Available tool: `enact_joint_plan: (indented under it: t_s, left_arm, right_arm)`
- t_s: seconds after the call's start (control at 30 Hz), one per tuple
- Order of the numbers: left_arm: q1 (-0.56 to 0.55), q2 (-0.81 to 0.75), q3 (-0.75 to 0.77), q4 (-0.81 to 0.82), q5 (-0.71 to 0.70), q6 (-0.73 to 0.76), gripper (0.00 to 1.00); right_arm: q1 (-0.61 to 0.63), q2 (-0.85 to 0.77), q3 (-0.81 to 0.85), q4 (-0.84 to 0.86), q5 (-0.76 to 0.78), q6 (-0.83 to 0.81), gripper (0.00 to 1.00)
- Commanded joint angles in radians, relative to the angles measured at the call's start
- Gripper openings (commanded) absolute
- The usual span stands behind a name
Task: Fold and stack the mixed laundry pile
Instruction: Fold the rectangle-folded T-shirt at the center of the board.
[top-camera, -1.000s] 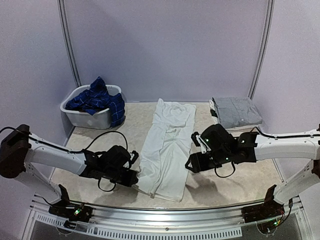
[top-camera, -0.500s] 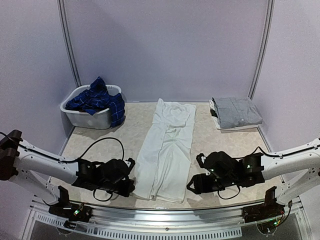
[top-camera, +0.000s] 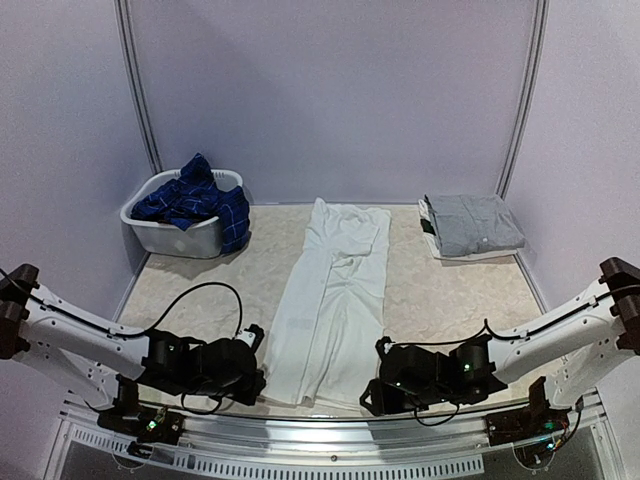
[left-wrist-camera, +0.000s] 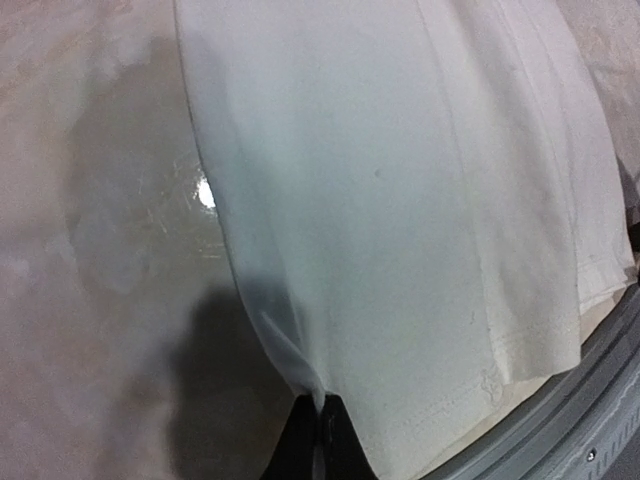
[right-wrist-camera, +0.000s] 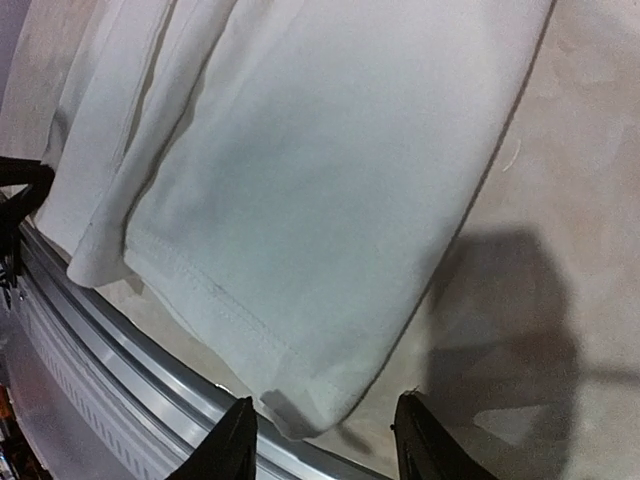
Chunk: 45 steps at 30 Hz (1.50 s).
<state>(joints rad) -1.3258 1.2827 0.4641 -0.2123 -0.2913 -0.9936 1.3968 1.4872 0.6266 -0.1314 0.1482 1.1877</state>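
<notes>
A white shirt lies stretched lengthwise down the middle of the table, hem at the near edge. My left gripper (top-camera: 258, 375) is low at the hem's left corner and shut on a pinch of that cloth (left-wrist-camera: 322, 405). My right gripper (top-camera: 372, 395) is low at the hem's right corner. In the right wrist view its fingers stand apart on either side of that corner (right-wrist-camera: 322, 420), open, with the white shirt spreading away beyond them. The rest of the laundry pile, a navy plaid shirt (top-camera: 190, 195), fills the basket at back left.
The white plastic basket (top-camera: 175, 238) stands at the back left corner. A folded grey garment (top-camera: 472, 222) lies at back right. A metal rail (top-camera: 320, 420) runs along the table's near edge, right under both grippers. Walls close in the back and sides.
Both arms have drawn back toward the near edge and the right one has dropped low. The white shirt's hem slid nearer with the left gripper. The right gripper came to the right hem corner, its jaws narrowing somewhat.
</notes>
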Motion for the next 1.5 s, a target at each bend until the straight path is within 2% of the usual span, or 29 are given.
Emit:
enact_joint_plan:
  t_s: [0.0, 0.17, 0.43, 0.57, 0.97, 1.27, 1.47]
  left_arm:
    - [-0.032, -0.005, -0.013, -0.021, -0.036, -0.027, 0.0]
    - [-0.036, -0.001, -0.009, -0.025, -0.048, -0.027, 0.0]
    - [-0.038, -0.001, -0.009, -0.025, -0.055, -0.029, 0.0]
    - [-0.038, -0.002, -0.011, -0.022, -0.058, -0.029, 0.0]
    - [-0.066, 0.006, -0.001, 0.019, -0.043, -0.041, 0.0]
    - [-0.085, -0.022, 0.037, -0.063, -0.067, -0.043, 0.0]
    - [-0.084, -0.035, 0.044, -0.096, -0.077, -0.047, 0.0]
  right_arm:
    - [0.011, 0.051, 0.015, 0.006, 0.029, 0.049, 0.44]
    - [0.034, 0.054, 0.03, -0.004, 0.04, 0.063, 0.35]
    - [0.054, 0.094, 0.061, -0.05, 0.05, 0.064, 0.14]
    - [0.055, 0.102, 0.061, -0.047, 0.049, 0.063, 0.01]
    - [0.084, 0.005, 0.042, -0.151, 0.06, 0.049, 0.0]
    - [0.109, -0.085, 0.029, -0.273, 0.112, 0.063, 0.0]
    - [0.109, -0.133, 0.005, -0.28, 0.117, 0.067, 0.0]
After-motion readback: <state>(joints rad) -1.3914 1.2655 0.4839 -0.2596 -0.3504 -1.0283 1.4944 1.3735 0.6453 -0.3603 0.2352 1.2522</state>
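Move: Just under the right hand's open fingers lies the T-shirt's near right corner, about 1 cm back, 1 cm to the left and 1 cm below. The front rail runs some 4 cm behind that hand, and the end of the T-shirt's middle fold lies about 12 cm to its left, roughly level with it. From the left hand, which already holds the near left corner, the right corner is some 21 cm to the right and 3 cm back. Sinking about 1 cm and easing slightly left and back, the right hand closes its fingers on the T-shirt's near right corner. Keeping that pinch, it draws the corner roughly 4 cm to the right, away from the left hand, while rising some 2 cm. The left hand keeps its corner pinched and shifts only about 1 cm back and up late on. ##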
